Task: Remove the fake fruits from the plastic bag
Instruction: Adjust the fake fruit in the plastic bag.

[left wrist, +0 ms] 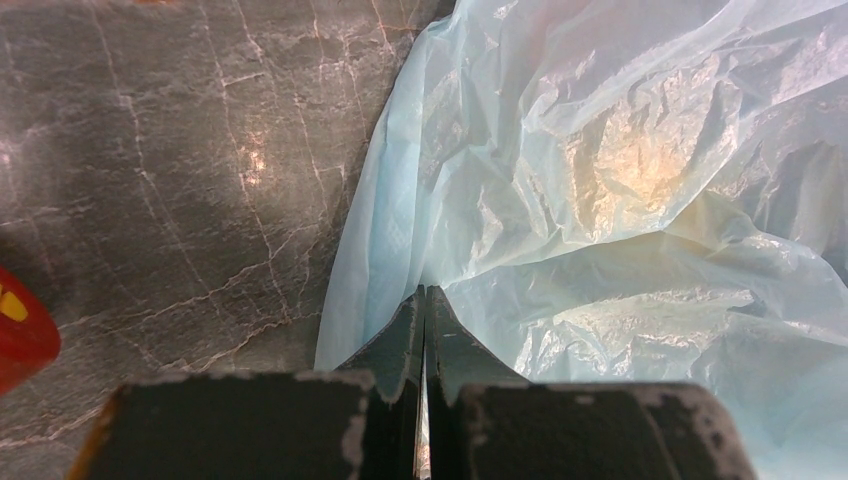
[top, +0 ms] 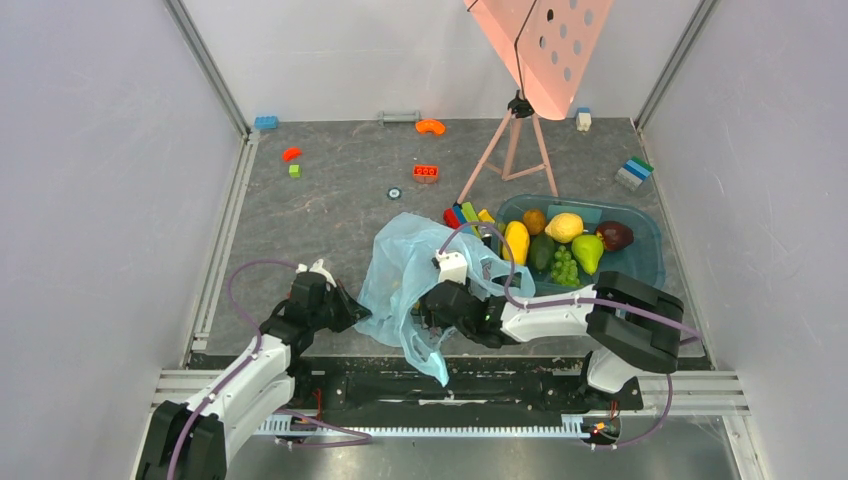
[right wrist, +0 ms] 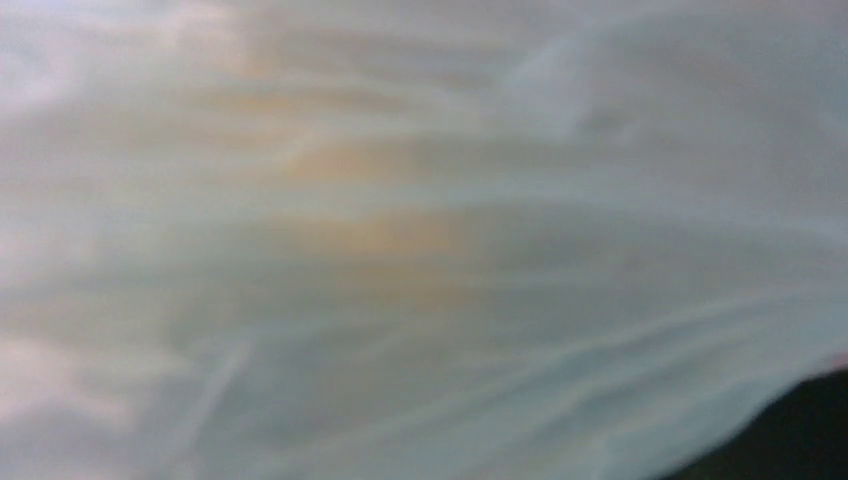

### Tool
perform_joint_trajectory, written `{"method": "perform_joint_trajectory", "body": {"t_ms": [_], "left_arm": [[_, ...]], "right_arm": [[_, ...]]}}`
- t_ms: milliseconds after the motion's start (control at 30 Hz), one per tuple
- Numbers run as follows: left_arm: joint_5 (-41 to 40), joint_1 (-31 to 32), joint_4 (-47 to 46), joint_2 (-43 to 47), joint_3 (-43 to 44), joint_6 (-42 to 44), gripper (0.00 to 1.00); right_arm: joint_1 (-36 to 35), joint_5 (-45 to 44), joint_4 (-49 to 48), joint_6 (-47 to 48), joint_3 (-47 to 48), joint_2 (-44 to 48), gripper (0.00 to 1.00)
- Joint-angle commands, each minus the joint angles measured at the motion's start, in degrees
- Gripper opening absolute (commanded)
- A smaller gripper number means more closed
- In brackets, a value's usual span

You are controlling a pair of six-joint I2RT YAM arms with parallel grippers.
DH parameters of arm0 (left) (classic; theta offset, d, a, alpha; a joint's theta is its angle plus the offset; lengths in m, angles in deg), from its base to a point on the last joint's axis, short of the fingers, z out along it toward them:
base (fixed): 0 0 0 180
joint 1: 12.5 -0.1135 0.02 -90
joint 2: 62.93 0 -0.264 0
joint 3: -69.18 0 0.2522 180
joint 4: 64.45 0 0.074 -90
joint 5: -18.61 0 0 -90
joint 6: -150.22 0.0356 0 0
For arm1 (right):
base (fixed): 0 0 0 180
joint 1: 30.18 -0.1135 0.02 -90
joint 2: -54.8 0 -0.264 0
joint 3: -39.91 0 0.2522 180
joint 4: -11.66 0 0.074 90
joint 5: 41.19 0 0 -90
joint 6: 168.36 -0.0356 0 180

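The light blue plastic bag (top: 400,270) lies crumpled at the near middle of the table. My left gripper (top: 356,316) is shut on the bag's left edge, and in the left wrist view its fingers (left wrist: 424,300) pinch the film (left wrist: 620,200). My right gripper (top: 436,308) reaches into the bag from the right, its fingertips hidden by plastic. The right wrist view is filled with blurred bag film (right wrist: 420,240) with a faint orange tint. A lemon (top: 565,227), pear (top: 588,253), maroon fruit (top: 614,235) and small orange (top: 535,221) sit in the teal tub (top: 648,262).
The tub also holds green grapes (top: 563,268) and a long yellow fruit (top: 516,242). A pink tripod (top: 515,150) with a perforated panel stands behind it. Toy bricks (top: 425,173) are scattered at the back and beside the tub. A red piece (left wrist: 20,335) lies left of my left gripper.
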Motion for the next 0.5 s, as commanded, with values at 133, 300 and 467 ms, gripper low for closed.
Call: {"method": "perform_joint_trajectory", "body": {"t_ms": [133,300,467], "left_arm": [[-0.5,0.1,0.7,0.3,0.3,0.3,0.02],[-0.4,0.1,0.4,0.0,0.6,0.2,0.02],[-0.3,0.1,0.2,-0.3,0.9,0.3,0.02]], "right_arm": [[0.2,-0.4,-4.0,1.4,-2.1,4.4,0.53],[0.2,-0.5,-3.7,4.4,-2.8,10.4,0.52],[0.2,-0.4,-2.7,5.7,-4.1,17.4,0.51]]}}
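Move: The yellow fruit in the plastic bag lies almost at the right hand's open fingers, about 2 cm to their left, level fore and aft and some 1 cm lower. From the same hand, the tub is about 28 cm to the right and 10 cm ahead; the toy blocks are roughly 7 cm right and 17 cm ahead. From the left hand, the fruit is about 11 cm to the right and 2 cm ahead, near its height. Around the yellow fruit inside the bag, the right hand's fingers close from wide to about half open, gripping it; then the hand goes almost straight up about 6 cm, speeding up as it rises, its fingers tipping up about 10 degrees. Bag film lies over the fingertips. The left hand stays still, its shut fingers keeping their pinch on the bag's left edge. ##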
